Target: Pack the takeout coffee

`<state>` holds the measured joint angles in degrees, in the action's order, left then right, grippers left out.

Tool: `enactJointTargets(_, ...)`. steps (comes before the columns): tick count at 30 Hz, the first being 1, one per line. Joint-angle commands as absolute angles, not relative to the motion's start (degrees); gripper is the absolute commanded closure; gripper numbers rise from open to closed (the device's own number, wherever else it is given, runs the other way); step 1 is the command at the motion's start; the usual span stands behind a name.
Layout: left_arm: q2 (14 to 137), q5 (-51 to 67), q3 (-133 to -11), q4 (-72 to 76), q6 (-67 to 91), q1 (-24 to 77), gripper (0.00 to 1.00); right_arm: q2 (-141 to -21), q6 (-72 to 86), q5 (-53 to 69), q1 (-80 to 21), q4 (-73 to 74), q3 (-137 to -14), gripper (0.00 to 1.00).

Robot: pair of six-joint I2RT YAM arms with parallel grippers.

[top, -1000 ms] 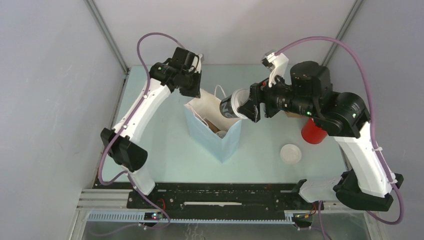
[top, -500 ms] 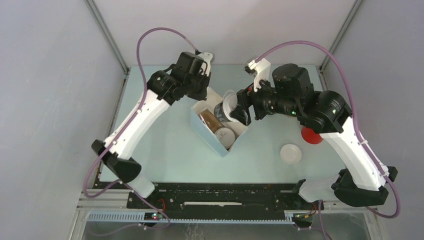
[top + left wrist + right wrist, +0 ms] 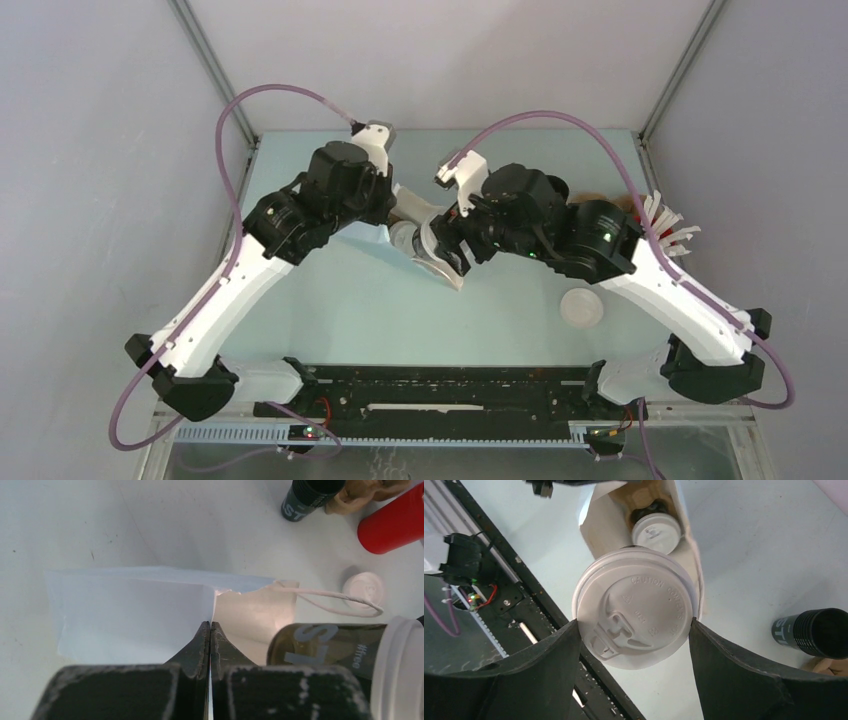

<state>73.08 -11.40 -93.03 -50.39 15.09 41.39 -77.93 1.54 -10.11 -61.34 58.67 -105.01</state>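
Observation:
My right gripper [image 3: 634,622] is shut on a takeout coffee cup, its fingers pressing both sides of the white lid [image 3: 634,607]. The cup hangs over the open mouth of the light blue paper bag [image 3: 594,517]. A second lidded cup [image 3: 655,532] sits inside the bag beside a brown carrier. In the left wrist view my left gripper [image 3: 210,625] is shut on the bag's rim [image 3: 150,615], with the held cup [image 3: 325,645] just to its right. From above, both wrists crowd over the bag [image 3: 445,272] and hide most of it.
A loose white lid [image 3: 582,307] lies on the table at the right front. A red cup [image 3: 395,522], a dark cup [image 3: 307,497] and a brown cardboard piece [image 3: 360,492] stand beyond the bag. The black rail [image 3: 450,390] runs along the near edge.
The right arm has swung inward over the bag. The left gripper has closed on the bag's rim. The right gripper has carried the cup leftward to the bag's mouth.

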Motion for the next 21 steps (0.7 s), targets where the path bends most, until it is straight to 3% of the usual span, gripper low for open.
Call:
enactJointTargets(1,69.90,-10.19,-89.85,-44.69,16.22,41.84,1.00,-79.39,0.09,-14.62,-62.44,53.18,-103.87,0.63)
enactJointTargets(9,67.37,-10.96,-89.00,-45.73,16.80,42.72,1.00,-77.74,-4.70,-13.76,-64.38,43.69,-93.83,0.63)
enactJointTargets(21,70.00,-4.67,-96.01,-43.25,23.81,48.46,1.00,-75.96,-3.13,-17.80,-66.81,48.35,-95.49,0.66)
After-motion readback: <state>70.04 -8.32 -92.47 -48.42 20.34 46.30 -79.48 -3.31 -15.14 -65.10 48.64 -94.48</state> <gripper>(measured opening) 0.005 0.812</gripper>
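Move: Just beyond and below the right hand, which holds the lidded coffee cup, gapes the paper bag's tilted mouth: its middle about 4 cm ahead, 4 cm left and 7 cm down. The packed cup lies deeper in the bag, roughly 8 cm ahead, 8 cm left and 17 cm down; the black cup stack stands some 20 cm ahead, 22 cm right and 30 cm below. From the left hand, pinching the bag's rim, the mouth's middle is about 4 cm back, 5 cm right and 4 cm down. Lowering the held cup bottom first into the bag's mouth, the right hand sinks about 5 cm while going some 3 cm left, its grip kept at the lid, then hovers with barely a centimetre's rise. The left hand keeps the rim pinched shut in its fingers, dips a centimetre, then draws the bag about 3 cm back and 3 cm right, lifting slightly, to bring the mouth around the cup. ##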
